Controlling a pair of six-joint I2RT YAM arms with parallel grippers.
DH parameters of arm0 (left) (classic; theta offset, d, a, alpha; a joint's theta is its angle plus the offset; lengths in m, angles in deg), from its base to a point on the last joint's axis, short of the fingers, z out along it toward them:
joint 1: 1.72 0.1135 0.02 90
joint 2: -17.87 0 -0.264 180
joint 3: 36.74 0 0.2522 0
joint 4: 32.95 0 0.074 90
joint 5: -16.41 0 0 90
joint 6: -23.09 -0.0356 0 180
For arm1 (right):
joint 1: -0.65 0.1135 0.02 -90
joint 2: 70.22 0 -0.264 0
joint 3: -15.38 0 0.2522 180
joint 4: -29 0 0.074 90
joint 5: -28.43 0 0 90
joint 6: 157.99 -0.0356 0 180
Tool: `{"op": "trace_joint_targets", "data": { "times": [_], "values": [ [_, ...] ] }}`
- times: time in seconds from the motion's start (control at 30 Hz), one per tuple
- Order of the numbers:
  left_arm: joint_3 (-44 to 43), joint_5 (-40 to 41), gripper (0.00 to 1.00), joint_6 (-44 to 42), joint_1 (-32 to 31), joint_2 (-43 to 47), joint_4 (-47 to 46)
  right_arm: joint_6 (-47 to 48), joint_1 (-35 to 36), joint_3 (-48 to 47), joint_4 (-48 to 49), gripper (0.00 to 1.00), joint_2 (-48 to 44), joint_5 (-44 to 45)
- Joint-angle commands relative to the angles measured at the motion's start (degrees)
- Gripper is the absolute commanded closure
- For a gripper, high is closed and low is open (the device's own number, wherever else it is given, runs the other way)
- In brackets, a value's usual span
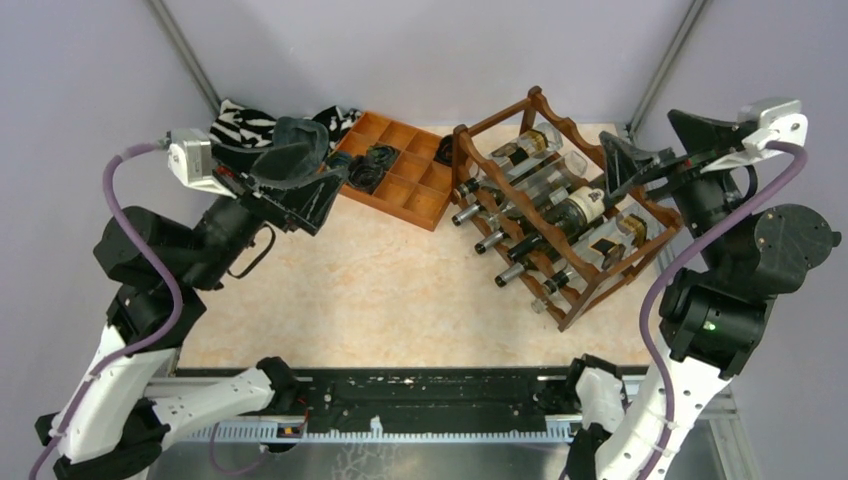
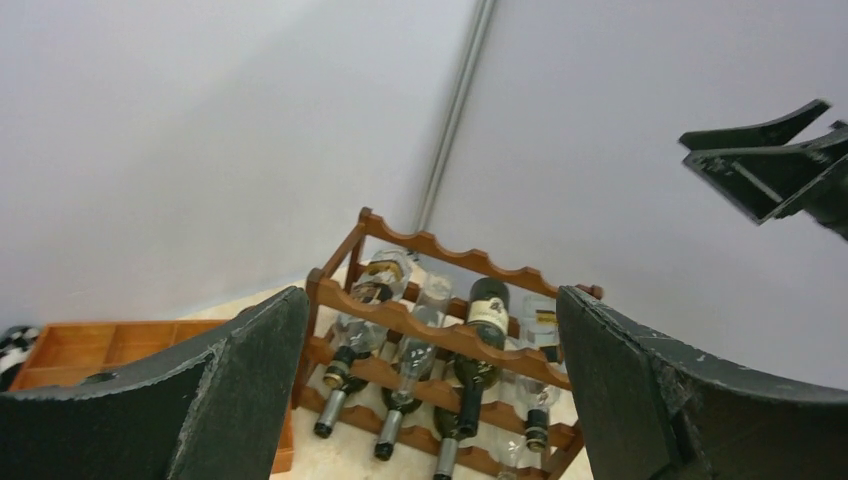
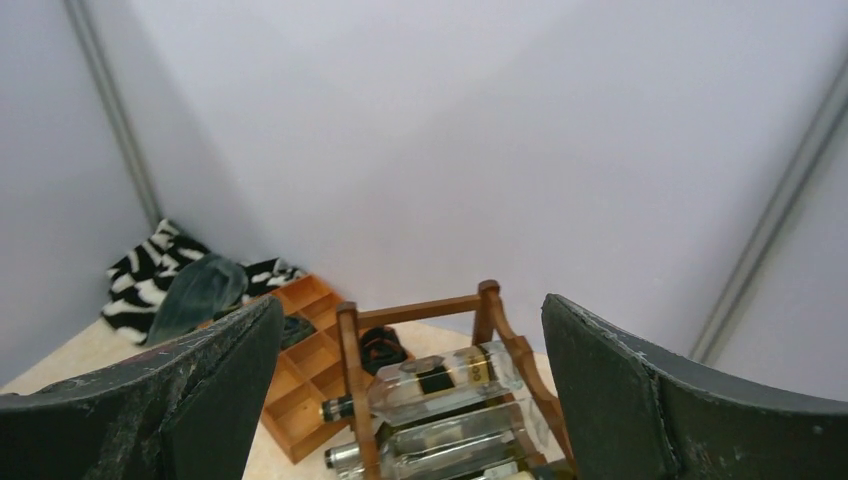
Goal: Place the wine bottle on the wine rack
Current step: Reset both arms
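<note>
The wine rack (image 1: 560, 115) is a reddish-brown wooden frame with wavy rails, standing at the back right of the table. Several bottles lie in it, necks towards the table's middle. One is a dark green wine bottle (image 1: 575, 210) with a cream label; the others are mostly clear glass. My left gripper (image 1: 330, 190) hovers open at the back left, well apart from the rack, with nothing between its fingers. The left wrist view looks between its open gripper (image 2: 430, 300) at the rack (image 2: 440, 250) and green bottle (image 2: 483, 330). My right gripper (image 1: 640, 140) is open and empty, raised just right of the rack. In its view the gripper (image 3: 412, 305) frames the rack (image 3: 349, 360).
A flat orange-brown compartment tray (image 1: 400, 170) holding dark cloth pieces lies left of the rack. Zebra-striped cloth (image 1: 245, 125) sits in the back left corner. Grey-violet walls with metal corner posts close in the table on three sides.
</note>
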Motion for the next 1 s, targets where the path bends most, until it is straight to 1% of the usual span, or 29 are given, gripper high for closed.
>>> {"op": "trace_joint_targets", "data": {
  "times": [0.0,0.17,0.27,0.3,0.37,0.47,0.53,0.63,0.73,0.83,0.97],
  "values": [
    [-2.91,3.93,0.01,-4.9,0.22,-2.39,5.49,-0.99,-0.5,-0.74,3.31,0.02,1.47,10.67],
    [-4.72,6.07,0.01,-9.77,0.22,-7.49,5.07,0.37,-0.54,0.18,4.34,0.02,4.65,15.18],
    [-5.27,7.56,0.01,-11.9,0.37,-11.0,3.28,1.53,-0.51,-1.55,3.97,0.02,8.33,16.77],
    [-5.49,6.92,0.01,-12.14,1.22,-12.23,2.7,1.89,-0.53,-2.45,3.52,0.02,9.76,16.76],
    [-6.33,2.17,0.01,-10.14,5.22,-15.68,2.0,2.06,-0.56,-5.27,2.18,0.02,13.11,16.11],
    [-4.92,-10.97,0.02,-3.4,15.41,-18.6,-1.69,2.05,-0.49,-10.6,-0.67,0.02,19.41,15.36],
    [-2.69,-14.64,0.02,-0.27,19.49,-19.38,-5.3,1.51,-0.54,-14.41,-2.94,0.02,22.76,15.85],
    [0.51,-19.39,0.01,4.1,23.86,-19.62,-9.66,0.4,-0.54,-19.03,-5.73,0.02,26.07,17.84],
    [1.57,-21.18,0.01,5.65,25.59,-20.05,-11.31,-0.28,-0.5,-20.56,-5.84,0.02,25.86,19.34],
    [0.17,-22.14,0.01,5.18,26.47,-20.32,-10.17,-0.87,-0.5,-17.21,-2.45,0.02,23.07,19.2],
    [-2.13,-21.46,0.01,3.18,26.74,-19.81,-7.22,-0.95,-0.52,-13.86,1.23,0.02,19.5,19.59]
  ]
}}
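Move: The loaded wine rack's middle stands some 50 cm to the right of my left hand, about 14 cm ahead and 40 cm below. Nearer that hand's path, the wooden tray lies roughly 35 cm ahead, 11 cm right and 53 cm below. From my right hand the rack is about 12 cm ahead, 4 cm left and 41 cm down; the labelled wine bottle on it is 7 cm ahead, 8 cm left and 29 cm down. I carry both empty, open hands high over the table. My left goes about 17 cm forward and sinks some 10 cm towards the tray, tipping its fingers down slightly. My right reaches forward about 15 cm and some 11 cm to the right, opening its sideways gap from the rack, turning clockwise and tipping down, then eases back a little. ##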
